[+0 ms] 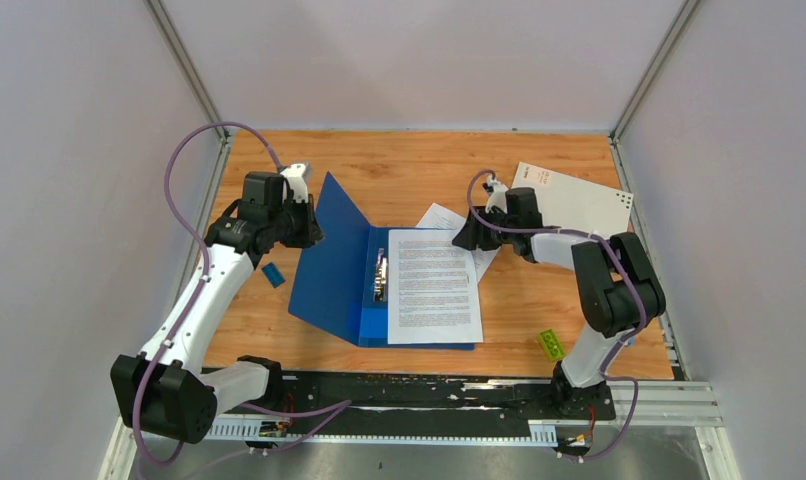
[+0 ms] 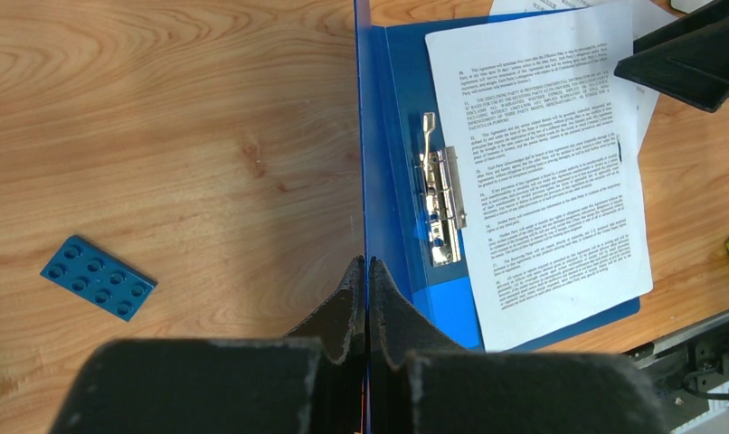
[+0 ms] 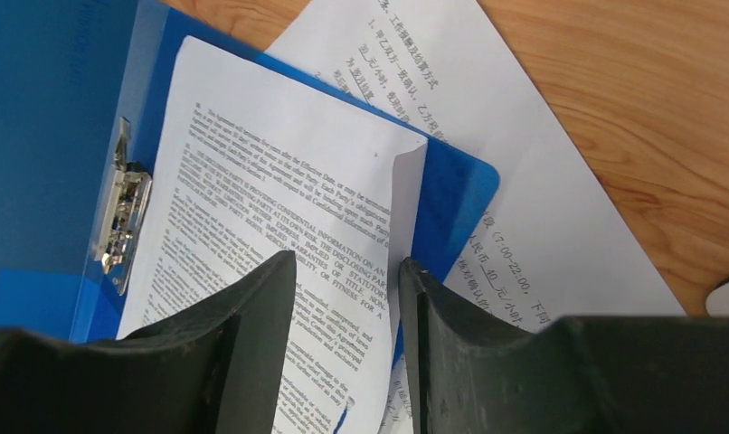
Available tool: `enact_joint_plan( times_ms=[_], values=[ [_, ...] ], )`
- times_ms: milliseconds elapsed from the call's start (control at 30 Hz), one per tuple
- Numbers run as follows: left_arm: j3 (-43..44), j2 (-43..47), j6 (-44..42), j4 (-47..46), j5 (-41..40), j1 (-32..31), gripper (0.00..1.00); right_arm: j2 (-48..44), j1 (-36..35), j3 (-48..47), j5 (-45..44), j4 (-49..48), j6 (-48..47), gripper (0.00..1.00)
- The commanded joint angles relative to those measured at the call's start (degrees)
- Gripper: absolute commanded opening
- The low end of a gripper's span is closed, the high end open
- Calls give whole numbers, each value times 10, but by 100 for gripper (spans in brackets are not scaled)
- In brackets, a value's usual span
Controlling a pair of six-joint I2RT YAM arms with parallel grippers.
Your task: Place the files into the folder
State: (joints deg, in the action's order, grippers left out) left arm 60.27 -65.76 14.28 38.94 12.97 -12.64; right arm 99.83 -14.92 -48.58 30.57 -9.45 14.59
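Observation:
The blue folder (image 1: pixel 329 260) lies open on the wooden table, its left cover tilted up. My left gripper (image 1: pixel 304 225) is shut on that cover's edge, which shows as a thin blue line between the closed fingertips (image 2: pixel 368 267). One printed sheet of the files (image 1: pixel 434 285) rests on the folder's right half beside the metal clip (image 2: pixel 442 199). A second sheet (image 1: pixel 449 220) lies partly under the folder's far right corner. My right gripper (image 3: pixel 347 271) is open over the first sheet's (image 3: pixel 279 181) curled right edge, near the second sheet (image 3: pixel 487 136).
A stiff white cover (image 1: pixel 574 200) lies at the back right, behind the right arm. A small blue studded plate (image 1: pixel 273 275) sits left of the folder. A green brick (image 1: pixel 551 344) is near the right arm's base. Grey walls close in both sides.

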Motion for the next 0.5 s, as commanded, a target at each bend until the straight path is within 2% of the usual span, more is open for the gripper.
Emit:
enact_joint_plan(
  times_ms=[0,100,133,233,333,367,467],
  values=[
    [-4,14,2,0,8,-4,0,8,1,-18,-16,20,-42,48],
    [-3,14,1,2,7,-4,0,12,1,-14,-8,9,-47,50],
    [-3,15,0,2,6,-4,0,14,1,-15,-2,4,-46,47],
    [-3,15,1,2,6,-4,0,27,1,-17,1,-6,-43,31],
    [-5,17,3,0,4,-4,0,30,0,-30,-16,26,-42,4],
    [-6,18,3,-1,1,-4,0,22,1,-37,-26,47,-42,0],
    [-11,17,-1,-1,-10,-4,0,-20,1,-35,-11,74,-48,0]
  ],
)
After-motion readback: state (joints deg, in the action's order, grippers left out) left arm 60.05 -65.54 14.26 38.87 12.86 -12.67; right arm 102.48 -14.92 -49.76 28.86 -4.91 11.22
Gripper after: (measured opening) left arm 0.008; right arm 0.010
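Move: My right hand hovers half open over the far part of the top paper's right edge, which is 2 cm or so below and 1 cm to my right. The paper's middle lies about 10 cm back and 7 cm left; the folder's metal clip is roughly 20 cm left and 8 cm back, the cream board some 12 cm ahead and 25 cm right. From my left hand, the paper's middle is about 26 cm right, 1 cm back and 17 cm down. I sink my right hand about 2.5 cm onto the paper's right edge near its far corner, easing roughly 1 cm to the right, and in the later part close the half-open fingers until they are shut, one above the sheet and one under it, pinching the edge. My left hand stays still and keeps its grip on the raised folder cover. ##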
